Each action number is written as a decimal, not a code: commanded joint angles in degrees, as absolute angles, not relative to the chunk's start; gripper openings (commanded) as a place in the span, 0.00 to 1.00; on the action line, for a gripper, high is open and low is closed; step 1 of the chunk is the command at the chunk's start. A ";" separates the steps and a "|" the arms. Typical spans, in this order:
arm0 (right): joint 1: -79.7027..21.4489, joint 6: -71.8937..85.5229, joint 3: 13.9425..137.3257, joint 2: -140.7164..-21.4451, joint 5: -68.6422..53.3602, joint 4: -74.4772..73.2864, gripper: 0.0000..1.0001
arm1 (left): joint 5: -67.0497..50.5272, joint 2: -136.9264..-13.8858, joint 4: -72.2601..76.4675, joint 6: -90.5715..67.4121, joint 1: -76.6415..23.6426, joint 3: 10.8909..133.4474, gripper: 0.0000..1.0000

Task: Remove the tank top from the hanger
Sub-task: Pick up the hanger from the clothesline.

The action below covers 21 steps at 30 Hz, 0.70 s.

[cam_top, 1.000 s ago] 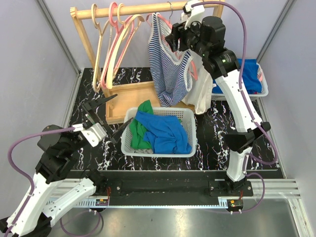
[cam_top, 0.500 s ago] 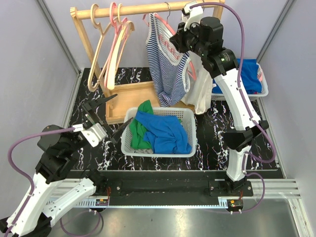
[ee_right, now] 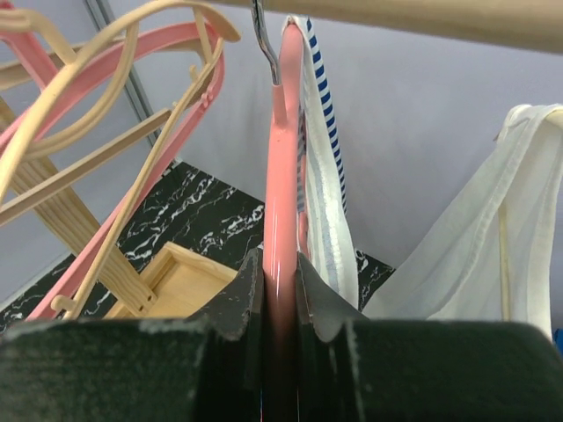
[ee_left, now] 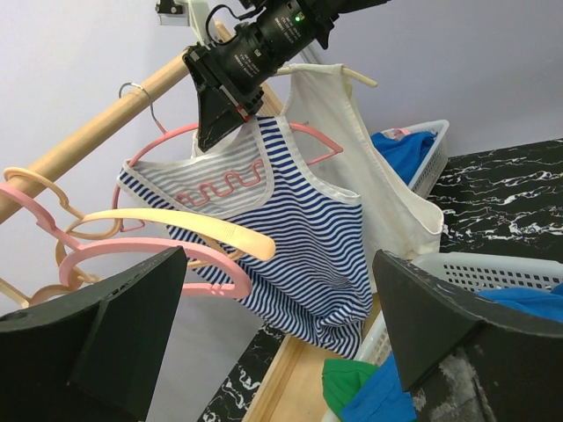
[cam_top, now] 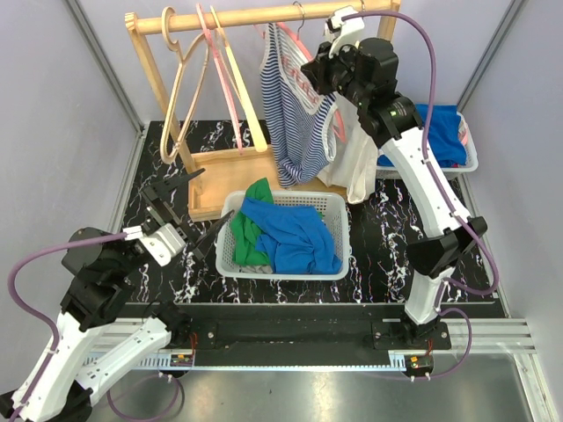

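The blue-and-white striped tank top (cam_top: 295, 123) hangs on a pink hanger (cam_top: 338, 123) from the wooden rail (cam_top: 264, 16). My right gripper (cam_top: 315, 77) is up at the rail, shut on the pink hanger (ee_right: 281, 202) just below its hook, with the striped tank top (ee_right: 321, 176) draped along the right side of it. In the left wrist view the tank top (ee_left: 299, 237) faces me, with the right gripper (ee_left: 220, 110) pinching the hanger (ee_left: 315, 142) at its neckline. My left gripper (cam_top: 189, 211) stands wide open high on the left, apart from the garment, and holds nothing (ee_left: 280, 264).
Several empty pink and cream hangers (cam_top: 202, 88) dangle at the rail's left end. A white tank top (cam_top: 361, 167) hangs right of the striped one. A white basket (cam_top: 286, 269) with blue and green clothes sits centre; another basket (cam_top: 472, 161) stands back right. The rack's wooden base (cam_top: 229, 171) lies behind.
My right gripper has shut on the pink hanger and moved slightly left with it. The striped tank top has shifted left and the empty hangers have swung. The left arm has barely moved.
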State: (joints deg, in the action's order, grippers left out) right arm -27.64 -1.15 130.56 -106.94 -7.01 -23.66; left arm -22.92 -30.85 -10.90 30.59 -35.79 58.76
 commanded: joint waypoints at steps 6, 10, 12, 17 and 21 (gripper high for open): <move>-27.95 -0.88 130.43 -98.97 -8.52 -7.21 0.00 | -23.91 -29.62 -8.70 31.02 -35.07 58.18 0.94; -27.95 -0.79 130.43 -97.74 -9.49 -10.01 0.00 | -23.64 -29.62 -8.26 30.15 -34.72 57.75 0.95; -27.95 -0.88 130.52 -96.60 -10.28 -14.05 0.00 | -22.86 -29.71 -7.74 28.84 -34.72 57.66 0.95; -27.95 -1.14 125.61 -88.89 -11.51 -20.21 0.00 | -24.08 -29.88 -7.47 27.51 -34.72 57.39 0.95; -27.95 -0.70 121.47 -82.80 -12.04 -25.39 0.00 | -24.87 -30.32 -6.68 27.68 -34.63 57.57 0.95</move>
State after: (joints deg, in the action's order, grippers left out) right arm -27.68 -0.97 121.89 -92.97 -9.61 -26.81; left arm -23.27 -30.09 -10.26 28.62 -34.92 57.63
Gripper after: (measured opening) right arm 0.161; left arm 0.947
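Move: The right hand already pinches the near shoulder of the pink hanger with the striped tank top. The rail its hook hangs on is about 6 cm ahead and 9 above, the basket some 23 back, 4 left and 42 below. The bare hangers hang about 14 cm left, level with it; the white top 9 right, 4 ahead, 12 lower. From the left hand, the pink hanger is roughly 35 cm ahead, 15 right, at like height. Still pinching the pink hanger's shoulder, the right hand first lifts it about 3.5 cm to raise its hook above the rail, pauses briefly, then draws back with growing speed, about 7 cm in all and some 3 cm to the right, away from the rail. The fingers stay shut and the wrist tips up only about five degrees before easing partly back. ##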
